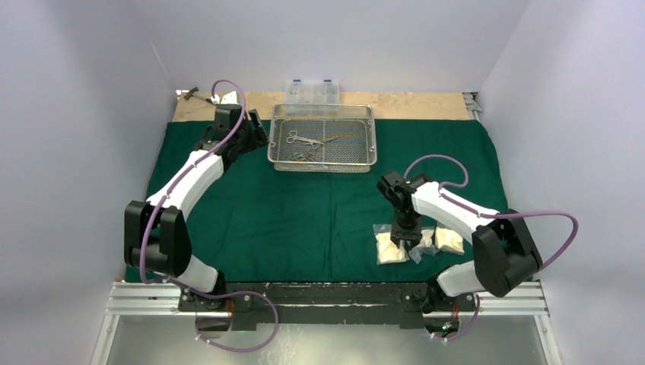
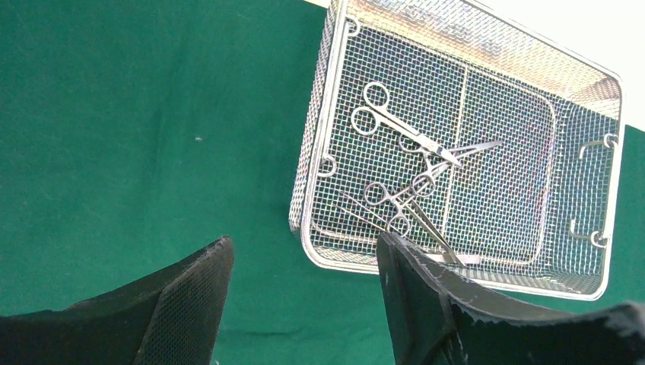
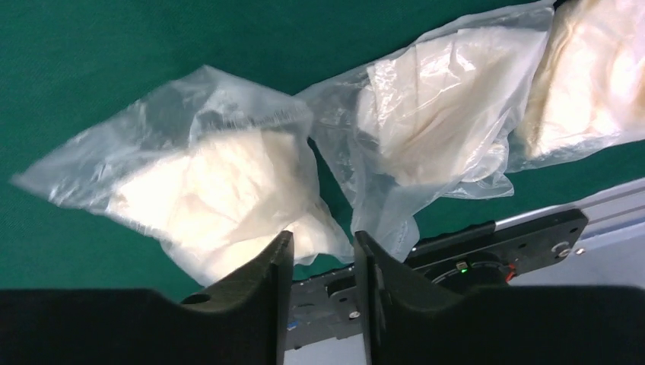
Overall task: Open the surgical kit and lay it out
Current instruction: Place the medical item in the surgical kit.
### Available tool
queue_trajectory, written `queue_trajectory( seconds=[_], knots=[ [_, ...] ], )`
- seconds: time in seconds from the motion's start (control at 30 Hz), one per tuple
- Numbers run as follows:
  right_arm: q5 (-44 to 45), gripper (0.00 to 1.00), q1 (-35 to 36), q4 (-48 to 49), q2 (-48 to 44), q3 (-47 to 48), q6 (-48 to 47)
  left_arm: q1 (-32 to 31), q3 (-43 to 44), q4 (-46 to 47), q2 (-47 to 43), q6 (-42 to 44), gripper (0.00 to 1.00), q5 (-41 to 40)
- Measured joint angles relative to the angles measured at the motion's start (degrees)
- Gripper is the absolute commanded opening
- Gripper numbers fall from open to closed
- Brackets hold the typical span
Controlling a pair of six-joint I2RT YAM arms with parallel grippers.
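The dark green cloth lies spread flat over the table. At the back stands the steel mesh tray, with scissors-like instruments crossed inside it. My left gripper hovers by the tray's left side, open and empty. In the left wrist view the left gripper frames the tray's near rim and the instruments. Three gauze packets lie in a row at the front right. My right gripper hangs just over them. In the right wrist view the right gripper has a narrow gap holding nothing, above the packets.
A clear plastic compartment box stands behind the tray on the bare wooden strip. A small hammer lies at the back left corner. The aluminium rail with the arm bases runs along the near edge, close to the packets.
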Motion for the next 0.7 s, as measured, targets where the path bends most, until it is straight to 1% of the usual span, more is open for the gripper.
queue_trajectory(
  seconds=[0.1, 0.23, 0.4, 0.53, 0.7],
  knots=[
    [-0.1, 0.52, 0.0, -1.0, -0.9, 2.6, -0.3, 0.0, 0.0, 0.0, -0.2, 0.4, 0.69, -0.5],
    [0.2, 0.52, 0.0, -2.2, -3.4, 10.6, -0.5, 0.0, 0.2, -0.2, -0.3, 1.1, 0.69, -1.1],
    [1.8, 0.53, 0.0, -2.8, -3.7, 20.5, -1.0, 0.0, 1.5, -1.1, -0.3, 2.0, 0.69, -1.7],
    [1.7, 0.54, 0.0, 1.0, -3.5, 23.5, -3.8, 0.0, 3.9, -1.6, -0.3, 3.0, 0.69, -1.9],
    [-0.3, 0.54, 0.0, 10.4, 0.1, 29.2, -7.3, 0.0, 6.8, -2.0, -0.3, 4.4, 0.69, -1.5]
  ],
)
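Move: The scissors I seem to be going back for lie in the wire tray, about 34 cm ahead of my right hand, 27 cm to its left and a couple of centimetres lower; the tray's middle is some 34 cm ahead and 22 cm left. The gauze packet just laid down is about 4 cm left of that hand, level with it; the middle packet is 5 cm right and 1 cm ahead. From my left hand the scissors are 7 cm ahead, 16 cm right, 15 cm below. I lift my empty right hand away from the laid-down gauze packet, sweeping up and forward about 15 cm each and some 9 cm to the left, towards the near right corner of the tray. On the way I open its part-open fingers wider and swing them forward by some 35 degrees. My left hand, open and empty, rises about 5 cm beside the tray, a bit forward too. ##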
